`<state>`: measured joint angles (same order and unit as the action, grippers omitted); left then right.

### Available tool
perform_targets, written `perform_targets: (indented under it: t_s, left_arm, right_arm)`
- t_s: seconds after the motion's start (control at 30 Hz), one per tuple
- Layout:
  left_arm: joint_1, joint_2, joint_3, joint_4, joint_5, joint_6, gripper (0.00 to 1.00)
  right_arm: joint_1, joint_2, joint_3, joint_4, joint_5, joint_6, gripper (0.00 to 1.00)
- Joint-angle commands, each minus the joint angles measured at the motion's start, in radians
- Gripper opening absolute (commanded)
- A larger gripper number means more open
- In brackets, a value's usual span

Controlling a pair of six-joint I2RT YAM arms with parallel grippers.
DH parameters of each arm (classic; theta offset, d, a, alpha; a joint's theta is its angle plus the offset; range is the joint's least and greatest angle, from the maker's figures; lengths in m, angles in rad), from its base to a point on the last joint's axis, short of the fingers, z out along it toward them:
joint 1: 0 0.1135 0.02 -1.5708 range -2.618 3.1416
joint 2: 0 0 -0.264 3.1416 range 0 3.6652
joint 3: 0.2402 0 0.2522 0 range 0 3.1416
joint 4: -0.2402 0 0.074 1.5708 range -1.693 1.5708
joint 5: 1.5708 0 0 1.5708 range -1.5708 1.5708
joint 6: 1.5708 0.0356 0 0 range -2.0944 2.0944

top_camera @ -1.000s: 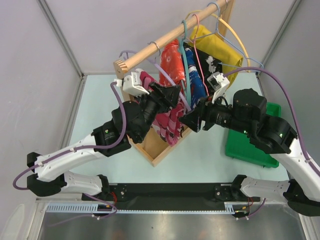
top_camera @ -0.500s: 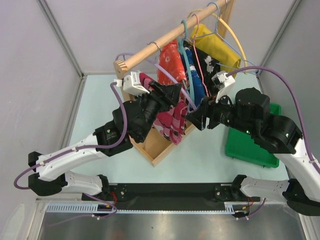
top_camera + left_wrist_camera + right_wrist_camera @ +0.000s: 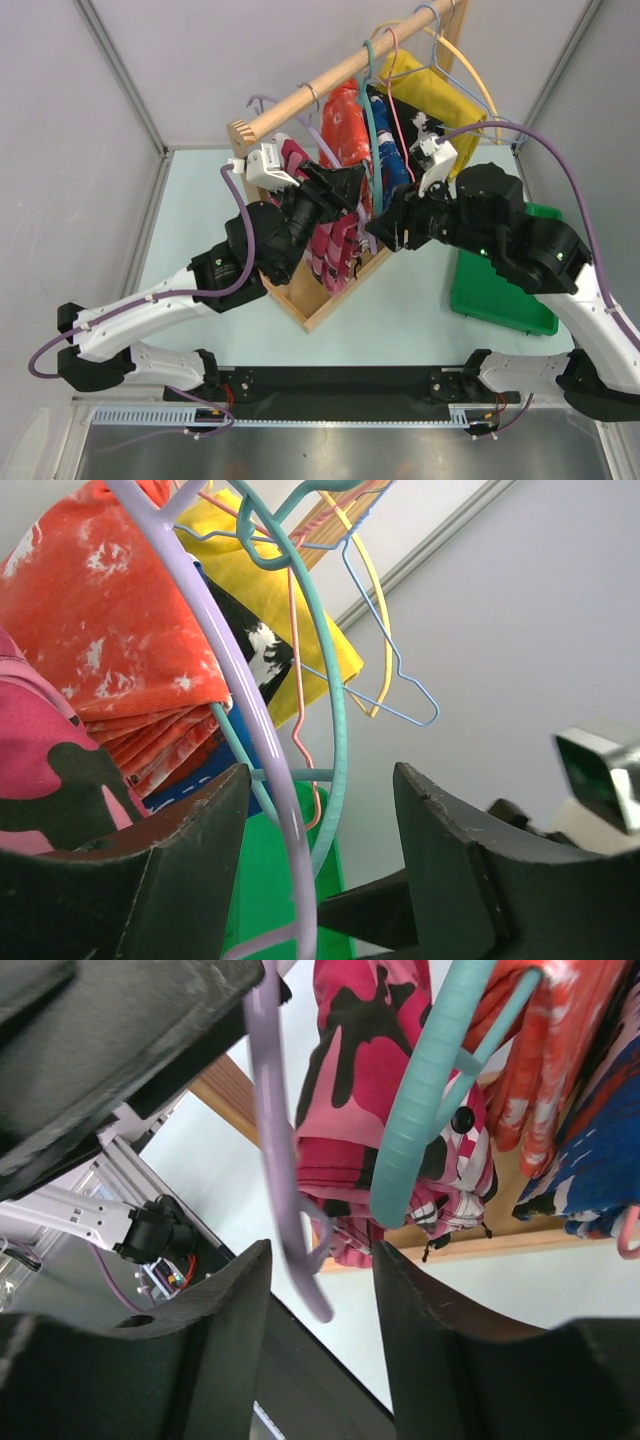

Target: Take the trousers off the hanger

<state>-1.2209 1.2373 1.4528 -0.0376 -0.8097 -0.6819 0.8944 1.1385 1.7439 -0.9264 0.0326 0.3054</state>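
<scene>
The pink camouflage trousers hang folded over the lilac hanger on the wooden rail. They also show in the left wrist view and the right wrist view. My left gripper is open, and the lilac hanger's arm runs between its jaws, close to the left finger. My right gripper is open right of the trousers. The hanger's lower corner lies between its jaws. I cannot tell whether either gripper touches the hanger.
A wooden rail on a wooden rack base also carries a teal hanger, an orange-red speckled garment, a blue one and a yellow one. A green tray lies on the table at right.
My right arm has shifted slightly at about the same height. The trousers and the lilac hanger have swung slightly left. My left gripper has stayed in place.
</scene>
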Motion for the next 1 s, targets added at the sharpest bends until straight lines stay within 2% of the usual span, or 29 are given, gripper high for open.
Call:
perform_targets:
  t_s: [0.0, 0.33, 0.47, 0.53, 0.63, 0.8, 0.83, 0.87, 0.97]
  left_arm:
    - [0.006, 0.022, 0.011, -0.001, 0.055, 0.013, 0.65]
    - [0.008, 0.019, -0.029, 0.019, 0.056, -0.01, 0.64]
    - [0.006, 0.013, -0.045, 0.034, 0.064, -0.041, 0.59]
    - [0.015, 0.004, -0.084, 0.097, 0.078, -0.048, 0.56]
    - [0.026, -0.015, -0.143, 0.188, 0.093, -0.077, 0.49]
    - [0.031, -0.019, -0.195, 0.298, 0.121, -0.12, 0.42]
    - [0.031, -0.018, -0.2, 0.307, 0.127, -0.12, 0.41]
    - [0.031, -0.019, -0.2, 0.321, 0.135, -0.114, 0.36]
    - [0.031, -0.024, -0.212, 0.359, 0.155, -0.101, 0.31]
  right_arm:
    - [0.0, 0.0, -0.029, 0.058, -0.058, 0.009, 0.48]
    - [0.024, -0.055, -0.199, 0.218, -0.143, 0.073, 0.45]
    - [0.029, -0.06, -0.219, 0.247, -0.169, 0.09, 0.44]
    - [0.034, -0.063, -0.228, 0.259, -0.168, 0.095, 0.43]
    - [0.035, -0.068, -0.244, 0.277, -0.169, 0.103, 0.4]
    - [0.038, -0.063, -0.254, 0.287, -0.169, 0.109, 0.22]
    - [0.038, -0.063, -0.254, 0.284, -0.171, 0.109, 0.21]
    - [0.04, -0.063, -0.253, 0.281, -0.169, 0.109, 0.2]
    - [0.041, -0.08, -0.254, 0.276, -0.157, 0.11, 0.18]
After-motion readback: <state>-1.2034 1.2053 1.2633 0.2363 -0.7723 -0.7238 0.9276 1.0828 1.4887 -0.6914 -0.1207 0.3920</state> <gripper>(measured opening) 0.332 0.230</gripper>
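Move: The lilac hanger's tip hangs about 4 cm to the right hand's left, 2 cm back and 3 cm below; the teal hanger's end is some 5 cm ahead and 1 cm left. From there too, the pink camouflage trousers are about 9 cm left, 2 cm ahead and 10 cm lower. The left hand has the lilac hanger's arm between its open fingers, 1 cm ahead, 1 cm right; the red garment is roughly 10 cm ahead, 2 cm left. Right hand goes left and down about 5 cm, pinching the hanger tip; left fingers narrow around its arm. ##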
